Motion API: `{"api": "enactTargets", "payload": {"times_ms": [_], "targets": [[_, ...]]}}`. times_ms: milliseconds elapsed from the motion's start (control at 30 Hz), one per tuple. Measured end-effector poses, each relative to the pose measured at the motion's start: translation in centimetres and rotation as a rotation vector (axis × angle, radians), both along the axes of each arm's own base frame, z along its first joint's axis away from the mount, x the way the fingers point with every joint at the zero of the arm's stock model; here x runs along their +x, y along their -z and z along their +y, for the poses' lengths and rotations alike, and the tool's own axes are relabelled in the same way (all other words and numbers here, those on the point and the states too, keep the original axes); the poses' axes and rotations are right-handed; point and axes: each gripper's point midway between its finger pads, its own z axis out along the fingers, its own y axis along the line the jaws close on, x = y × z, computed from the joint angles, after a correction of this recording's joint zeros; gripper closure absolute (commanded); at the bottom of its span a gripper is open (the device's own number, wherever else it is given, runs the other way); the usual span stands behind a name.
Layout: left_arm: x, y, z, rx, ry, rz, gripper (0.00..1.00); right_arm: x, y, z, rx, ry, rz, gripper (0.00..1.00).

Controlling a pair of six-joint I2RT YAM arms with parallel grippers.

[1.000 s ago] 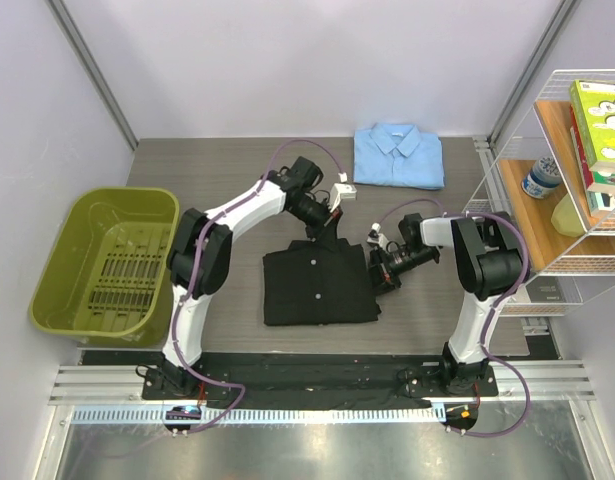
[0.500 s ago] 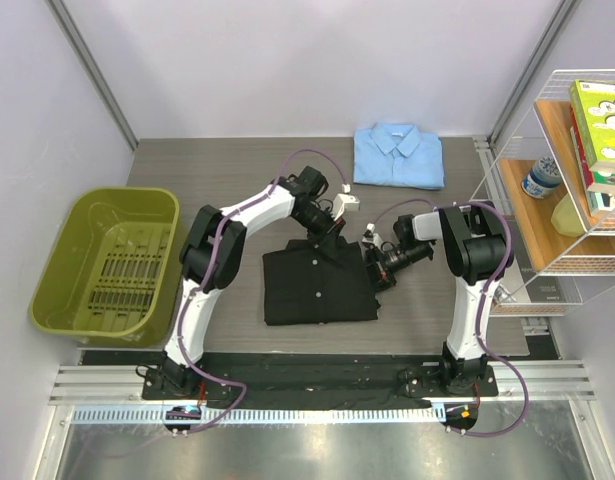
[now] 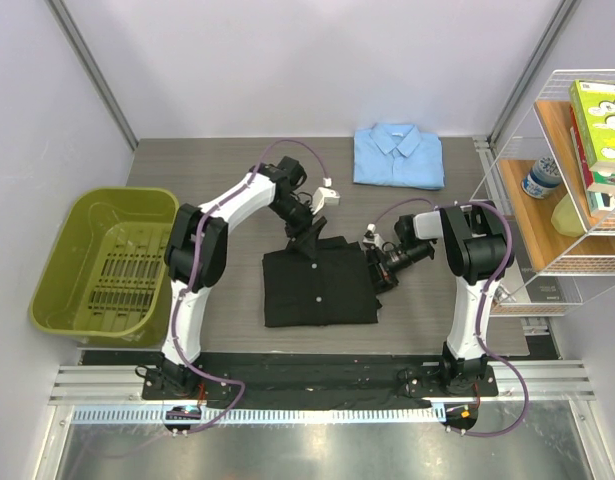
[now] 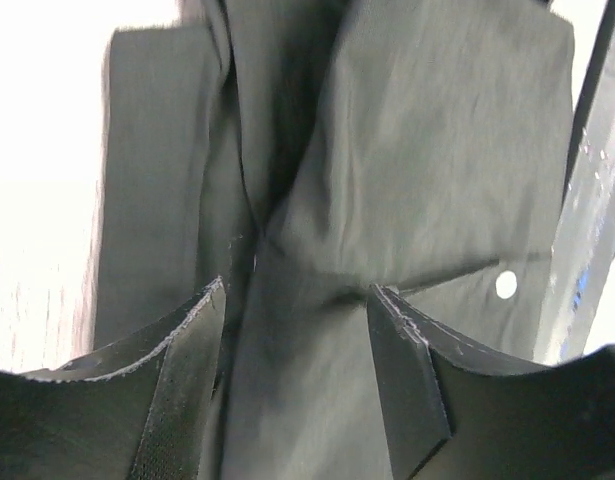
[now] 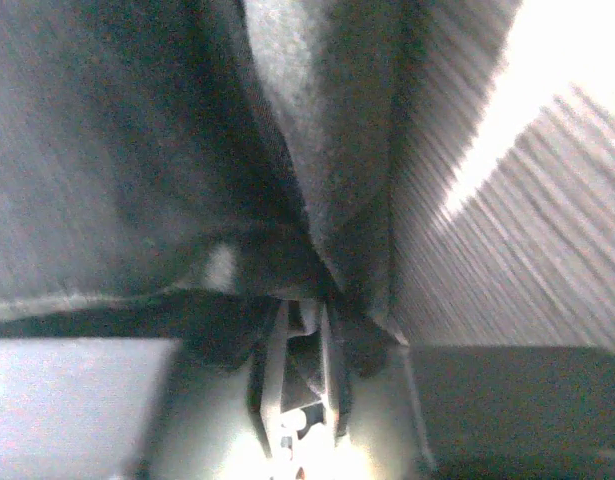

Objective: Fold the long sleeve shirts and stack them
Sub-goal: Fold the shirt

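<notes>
The black long sleeve shirt (image 3: 318,290) lies folded flat in the middle of the table, collar toward the back. The light blue shirt (image 3: 398,156) lies folded at the back edge. My left gripper (image 3: 309,237) hovers at the black collar, open; the left wrist view shows its fingers (image 4: 192,385) spread with black cloth (image 4: 387,170) lying loose under the gap of the left gripper (image 4: 297,300). My right gripper (image 3: 374,264) sits at the shirt's right edge. In the right wrist view the right gripper (image 5: 305,305) has narrow jaws at a dark fold (image 5: 317,150); blur hides any pinch.
A green bin (image 3: 57,285) with a slotted floor stands at the left. At the right a white wire shelf (image 3: 507,215) carries books (image 3: 599,125) and a bottle (image 3: 539,178). A metal rail (image 3: 317,412) runs along the near edge.
The left jaws have opened and let go of the black collar, and that arm has swung a little to the left. The right arm has stayed at the shirt's right edge.
</notes>
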Motion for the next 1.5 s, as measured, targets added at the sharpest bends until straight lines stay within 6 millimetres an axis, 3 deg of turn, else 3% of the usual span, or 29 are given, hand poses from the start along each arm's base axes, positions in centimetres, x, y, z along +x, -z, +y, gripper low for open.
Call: {"api": "enactTargets", "payload": {"times_ms": [233, 533, 700, 833, 967, 1167, 1333, 1500], "targets": [[-1.0, 0.2, 1.1, 0.013, 0.014, 0.035, 0.43, -0.2, -0.5, -0.4, -0.011, 0.020, 0.033, 0.52], [-0.6, 0.1, -0.1, -0.008, -0.006, 0.023, 0.40, -0.3, -2.1, -3.4, -0.087, 0.139, 0.072, 0.53], [0.5, -2.3, -2.9, -0.072, 0.014, -0.047, 0.39, -0.6, -2.2, -3.8, -0.134, 0.165, 0.071, 0.56], [0.6, -3.1, -5.3, -0.110, 0.043, -0.076, 0.38, -2.1, -1.2, -4.4, -0.191, 0.210, 0.089, 0.59], [-0.1, -2.1, -6.7, -0.109, 0.065, -0.062, 0.37, -3.4, -0.8, -4.5, -0.208, 0.251, 0.113, 0.60], [-0.7, -0.4, -7.1, -0.088, 0.078, -0.029, 0.37, -2.1, -0.6, -4.4, -0.198, 0.274, 0.072, 0.60], [-1.2, -0.4, -7.4, -0.088, 0.090, -0.028, 0.36, -1.4, -0.5, -4.5, -0.196, 0.280, 0.054, 0.49], [-1.6, -0.2, -7.8, -0.087, 0.102, -0.025, 0.37, -1.3, -0.5, -4.6, -0.205, 0.279, 0.048, 0.50]]}}
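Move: The left hand, half open and empty, hovers roughly 5 cm above the far part of the folded black shirt. The shirt's far right corner is some 13 cm to its right and about level with it ahead, and the shirt's middle is about 10 cm back and 3 cm right. The right hand, nearly shut on the shirt's right edge, has that edge about 1 cm to its left, the far right corner some 8 cm ahead and 3 cm left, and the shirt's middle about 13 cm left and 2 cm back. The right hand opens and lets go of the black shirt's right edge, drawing about 5 cm to the right in a low arc up and down again, with a short dip back and forward, while it turns some 20 degrees so that its fingers point more forward and down. The left hand first drifts briefly left and back, then lifts about 3 cm, swings roughly 8 cm right towards the far right corner and sinks to its starting height, fingers still half open above the cloth. ##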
